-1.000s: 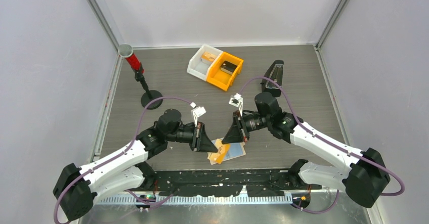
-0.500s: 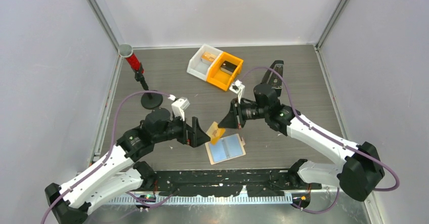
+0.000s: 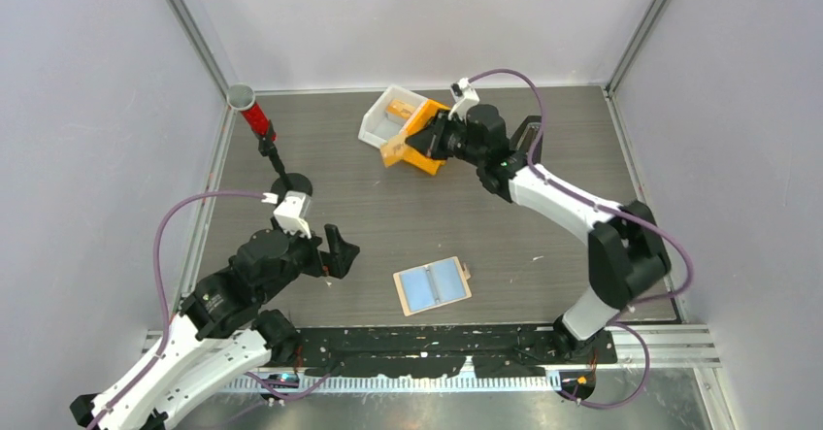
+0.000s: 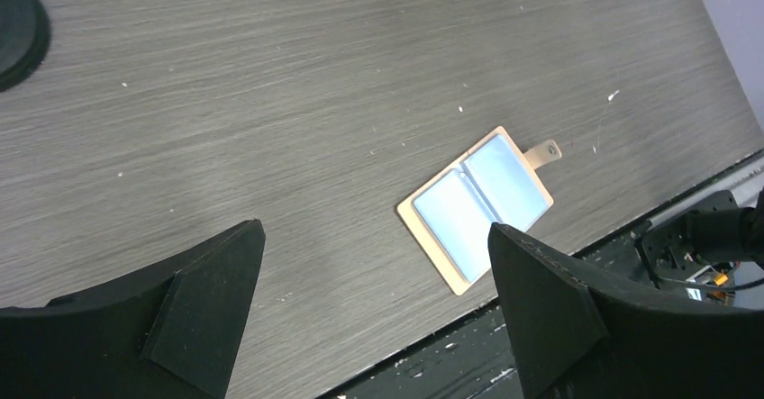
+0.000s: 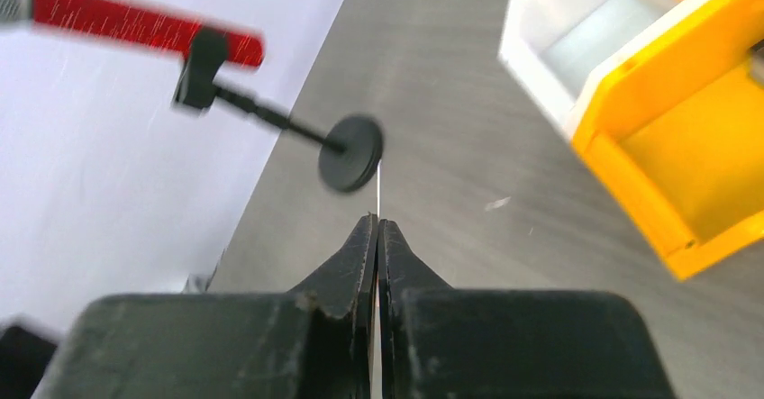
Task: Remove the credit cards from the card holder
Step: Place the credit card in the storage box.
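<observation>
The tan card holder (image 3: 433, 285) lies open and flat near the table's front edge, with light blue panels showing in both halves (image 4: 476, 205). My left gripper (image 3: 342, 248) hangs to its left, open and empty (image 4: 375, 226), apart from it. At the back of the table, by the bins, my right gripper (image 3: 408, 144) is shut on an orange credit card (image 3: 393, 149). In the right wrist view that card shows only edge-on, as a thin line (image 5: 378, 187) rising from the shut jaws (image 5: 378, 221).
A white bin (image 3: 388, 115) and an orange bin (image 3: 439, 158) stand side by side at the back. A red-handled tool on a black stand (image 3: 288, 185) is at the back left. A black wedge-shaped case (image 3: 529, 134) sits behind the right arm.
My left gripper opened and pulled back to the left. My right gripper carried the orange card from above the holder to the bins. The holder now lies open on the table.
</observation>
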Action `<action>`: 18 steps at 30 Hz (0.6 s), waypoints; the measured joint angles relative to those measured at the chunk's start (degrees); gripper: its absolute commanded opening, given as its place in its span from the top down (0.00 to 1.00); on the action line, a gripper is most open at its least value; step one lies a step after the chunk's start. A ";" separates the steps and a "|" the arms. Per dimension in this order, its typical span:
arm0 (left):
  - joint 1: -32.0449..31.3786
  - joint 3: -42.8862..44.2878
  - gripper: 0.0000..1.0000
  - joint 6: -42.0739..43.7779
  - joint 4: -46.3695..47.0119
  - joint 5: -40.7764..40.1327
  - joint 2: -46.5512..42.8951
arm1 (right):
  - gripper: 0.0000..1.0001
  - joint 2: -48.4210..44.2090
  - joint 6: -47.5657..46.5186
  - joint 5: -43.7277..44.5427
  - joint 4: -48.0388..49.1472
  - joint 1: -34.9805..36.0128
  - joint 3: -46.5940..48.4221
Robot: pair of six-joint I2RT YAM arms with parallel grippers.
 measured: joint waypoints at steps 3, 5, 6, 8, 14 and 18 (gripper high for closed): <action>0.00 -0.09 0.01 0.48 -0.57 -1.33 -1.31 | 0.95 6.56 3.08 5.86 4.55 -0.61 3.52; 0.00 -0.09 0.01 0.87 -1.51 -1.62 -1.29 | 0.95 10.73 4.85 9.68 7.13 -0.81 5.79; 0.00 -0.07 0.01 1.16 -2.36 -1.77 -1.25 | 0.95 12.98 5.97 12.17 8.39 -0.87 7.17; 0.00 0.31 0.01 1.60 -4.42 -1.81 -1.14 | 0.95 16.48 7.52 16.00 9.97 -0.96 9.44; 0.00 2.45 0.01 3.52 -7.87 -1.75 -0.76 | 0.95 24.83 12.02 26.38 13.27 -1.14 15.91; 0.00 2.82 0.01 4.39 -9.03 -1.46 -0.83 | 0.95 29.35 14.99 32.28 14.32 -1.16 20.22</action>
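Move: From the right hand, shut on the gold card, the white compartment's middle is roughly 19 cm ahead, 3 cm left and 18 cm below. The gold card already in that compartment lies about 22 cm ahead and 2 cm left, the orange compartment 14 cm ahead and 5 cm right, and the black card in it 17 cm ahead and 7 cm right, all about as low. From the left hand, the white compartment is some 40 cm ahead, 7 cm right, 17 cm below. Carrying the gold card still pinched in its shut fingers, the right hand sweeps forward about 18 cm towards the white compartment, sinking some 5 cm and slowing. Meanwhile the wrist swings about 35 degrees clockwise with a slight roll. The left hand, empty and open, eases a couple of centimetres left and slightly back. ##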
